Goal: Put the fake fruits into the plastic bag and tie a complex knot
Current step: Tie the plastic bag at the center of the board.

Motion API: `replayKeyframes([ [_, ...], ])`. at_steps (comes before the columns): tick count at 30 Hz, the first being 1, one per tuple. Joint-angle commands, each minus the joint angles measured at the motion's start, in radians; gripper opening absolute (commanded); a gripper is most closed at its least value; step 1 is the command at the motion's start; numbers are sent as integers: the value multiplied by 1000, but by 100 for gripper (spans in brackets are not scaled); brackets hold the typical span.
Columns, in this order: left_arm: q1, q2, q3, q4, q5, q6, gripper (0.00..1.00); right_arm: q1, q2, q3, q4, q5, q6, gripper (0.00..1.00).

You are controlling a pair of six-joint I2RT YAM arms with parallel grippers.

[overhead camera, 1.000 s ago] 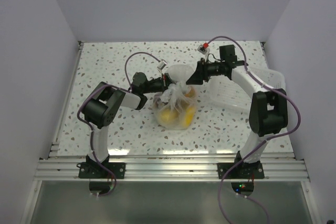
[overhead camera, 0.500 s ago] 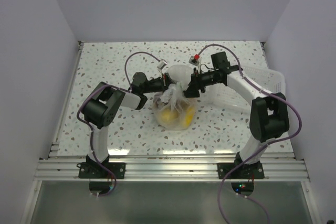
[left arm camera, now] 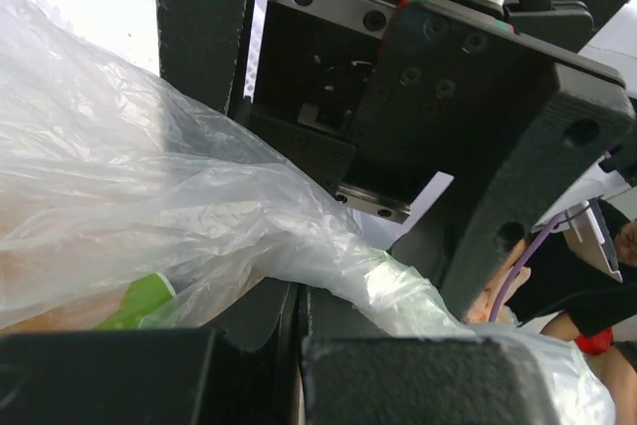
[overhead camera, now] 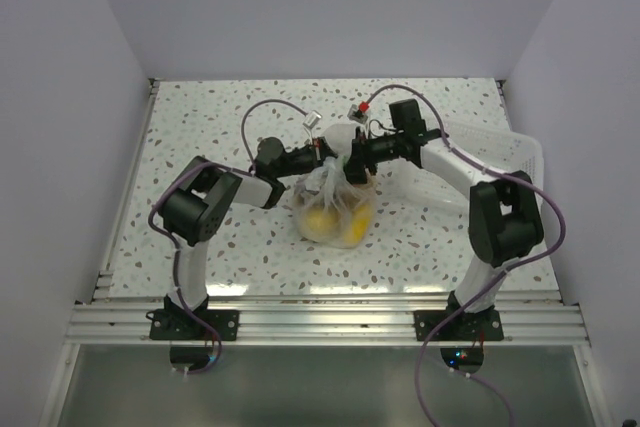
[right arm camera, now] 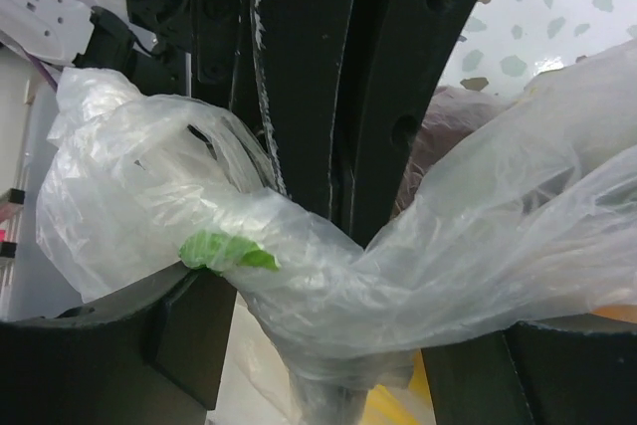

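Note:
The plastic bag [overhead camera: 335, 209] lies mid-table with yellow fake fruits [overhead camera: 322, 219] inside. Its twisted neck [overhead camera: 333, 179] rises between both grippers. My left gripper [overhead camera: 322, 159] reaches in from the left and is shut on the neck; in its wrist view the plastic [left arm camera: 249, 216] comes out at the closed fingertips of the left gripper [left arm camera: 302, 291]. My right gripper [overhead camera: 347, 161] comes from the right and stands open, its fingers [right arm camera: 189, 335] on either side of the bunched neck [right arm camera: 328, 276]. A green label [right arm camera: 224, 251] shows in the plastic. No finished knot is clear.
A white slotted tray [overhead camera: 500, 162] sits at the right behind the right arm. The bag's loose, puffed-out top end lies just beyond the grippers. Walls close in the table's left, right and far sides; an aluminium rail [overhead camera: 320, 319] runs along the near edge.
The right arm has swung left to the bag's neck and its jaws have opened wider around it. The left gripper has kept its hold and barely moved.

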Motion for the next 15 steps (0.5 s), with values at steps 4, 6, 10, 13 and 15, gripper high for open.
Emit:
replayKeyframes([
  [4, -53, 5, -14, 521, -3, -65, 0, 18, 44, 65, 147, 10, 49, 74],
  [6, -57, 6, -19, 540, 3, -86, 0, 18, 61, 77, 151, 18, 34, 81],
  [10, -50, -3, -28, 542, 2, -83, 0, 6, 69, 131, 44, -7, -21, 91],
  [13, -36, -9, -36, 538, 10, -80, 0, -40, 39, 187, -111, -41, -104, 92],
  [15, -27, -11, -37, 535, 11, -76, 0, -67, 38, 247, -282, -48, -196, 93],
])
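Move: Just beyond the right fingertips, about 4 cm to the left and 2 cm ahead at nearly the same height, the twisted neck of the plastic bag runs across the open jaws. The round yellow fruit inside the bag sits roughly 10 cm back, 7 cm left and 10 cm below the right hand; the long yellow fruit is some 10 cm back, 2 cm to the right and 10 cm down. For the left hand, the neck is right at its shut fingertips. Spreading its already parted fingers nearly to full width around the bag's neck, the right hand first eases about 1 cm left towards the shut left fingertips and dips slightly. It then draws back right and rises about 1 cm, having edged some 1.5 cm forward overall. The left hand stays in place at the neck with fingers shut, tipping about 5 degrees. ##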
